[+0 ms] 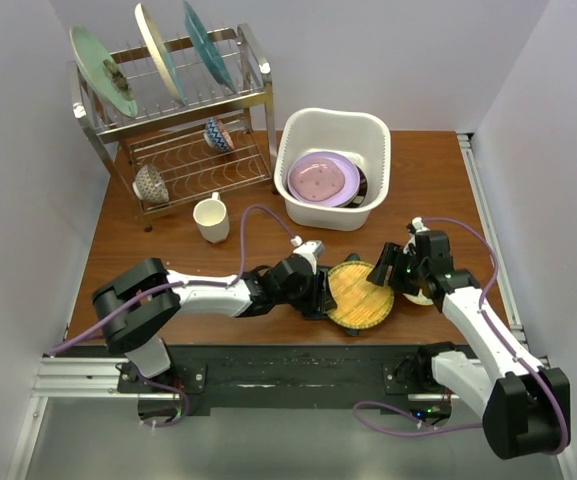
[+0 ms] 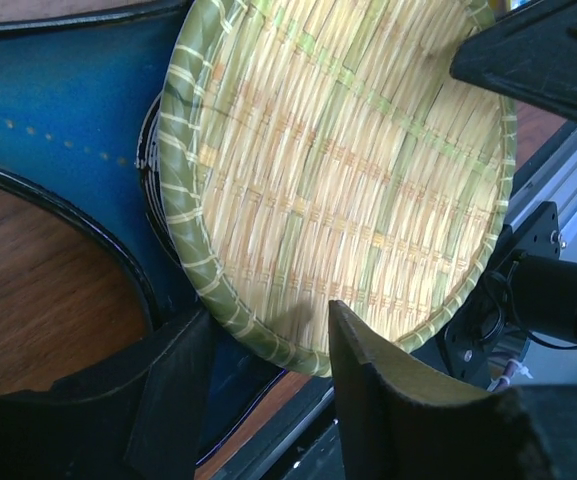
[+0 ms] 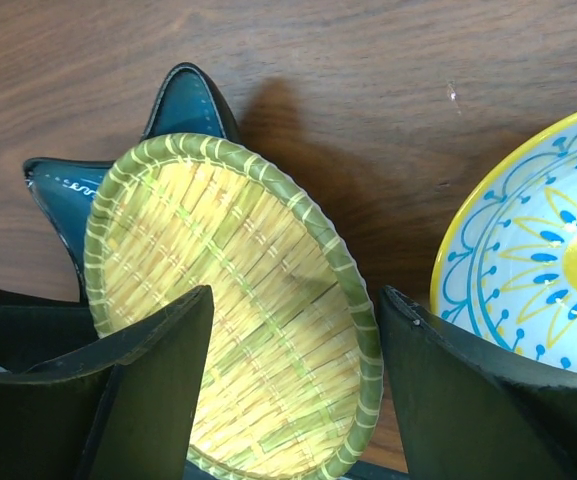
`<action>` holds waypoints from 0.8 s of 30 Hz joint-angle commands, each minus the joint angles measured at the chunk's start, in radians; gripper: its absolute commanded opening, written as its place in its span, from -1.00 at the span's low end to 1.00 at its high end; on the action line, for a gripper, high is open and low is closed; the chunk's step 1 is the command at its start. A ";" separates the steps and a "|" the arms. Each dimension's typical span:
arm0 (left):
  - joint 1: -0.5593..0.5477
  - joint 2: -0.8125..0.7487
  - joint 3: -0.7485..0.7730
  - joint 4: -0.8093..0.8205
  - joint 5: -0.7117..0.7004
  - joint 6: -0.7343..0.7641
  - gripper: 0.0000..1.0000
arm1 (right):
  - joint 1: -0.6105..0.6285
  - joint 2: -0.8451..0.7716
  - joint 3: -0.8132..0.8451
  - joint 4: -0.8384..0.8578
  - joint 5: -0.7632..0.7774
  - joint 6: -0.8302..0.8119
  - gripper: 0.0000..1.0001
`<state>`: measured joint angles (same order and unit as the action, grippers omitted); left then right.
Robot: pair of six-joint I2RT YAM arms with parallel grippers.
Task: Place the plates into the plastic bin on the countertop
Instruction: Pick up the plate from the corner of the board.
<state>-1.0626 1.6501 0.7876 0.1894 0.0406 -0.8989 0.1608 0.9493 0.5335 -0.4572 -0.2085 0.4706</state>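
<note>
The round woven amber plate [image 1: 361, 296] lies near the table's front edge, on top of a blue star-shaped plate [image 2: 58, 130]. My left gripper [image 1: 320, 293] is open, its jaws astride the woven plate's left rim [image 2: 258, 335], one finger over the weave and one outside the rim. My right gripper [image 1: 388, 272] is open on the other side. Its fingers [image 3: 158, 360] stand either side of that plate's right rim [image 3: 353, 300]. The white plastic bin [image 1: 378, 135] sits at the back and holds a lavender plate [image 1: 321, 180] on top of others.
A small yellow-centred bowl [image 3: 538, 260] sits just right of my right gripper. A white mug [image 1: 211, 218] stands left of the bin. The steel dish rack [image 1: 253, 95] at the back left holds three upright plates and two bowls. A black rail runs along the near edge.
</note>
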 commanded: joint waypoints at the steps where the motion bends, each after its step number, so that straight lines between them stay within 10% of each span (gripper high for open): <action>1: -0.004 -0.033 -0.014 0.134 -0.010 -0.038 -0.02 | -0.003 0.019 -0.007 0.011 -0.025 0.007 0.38; 9: 0.018 -0.128 -0.180 0.329 -0.038 -0.173 -1.00 | -0.004 -0.035 -0.046 0.046 -0.092 0.022 0.38; 24: 0.044 -0.415 -0.310 0.260 -0.218 -0.173 -1.00 | -0.003 -0.178 -0.164 0.285 -0.315 0.177 0.36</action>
<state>-1.0348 1.3109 0.5056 0.4084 -0.0868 -1.0698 0.1562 0.7868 0.3946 -0.2974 -0.3996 0.5842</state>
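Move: The woven plate's middle is about 8 cm to the right of the left hand and nearly level with it, with the left rim already between the fingers. From the right hand, it lies some 5 cm left, 5 cm back and 2 cm lower. The blue star trivet beneath it is centred about 4 cm right of the left hand and 3 cm lower. The flowered dish sits roughly 10 cm right of the right hand, 4 cm back and 5 cm down. Up and then increasingly left goes the left hand once it has shut its fingers on the woven plate's left rim, pinching it; it rises about 6 cm and draws some 4 cm left, fingers tipping upward and the wrist turning roughly 20 degrees. The right hand trails the plate about 3 cm left and slightly up, tilting its left side up, its unchanged open fingers still straddling the far right rim. ##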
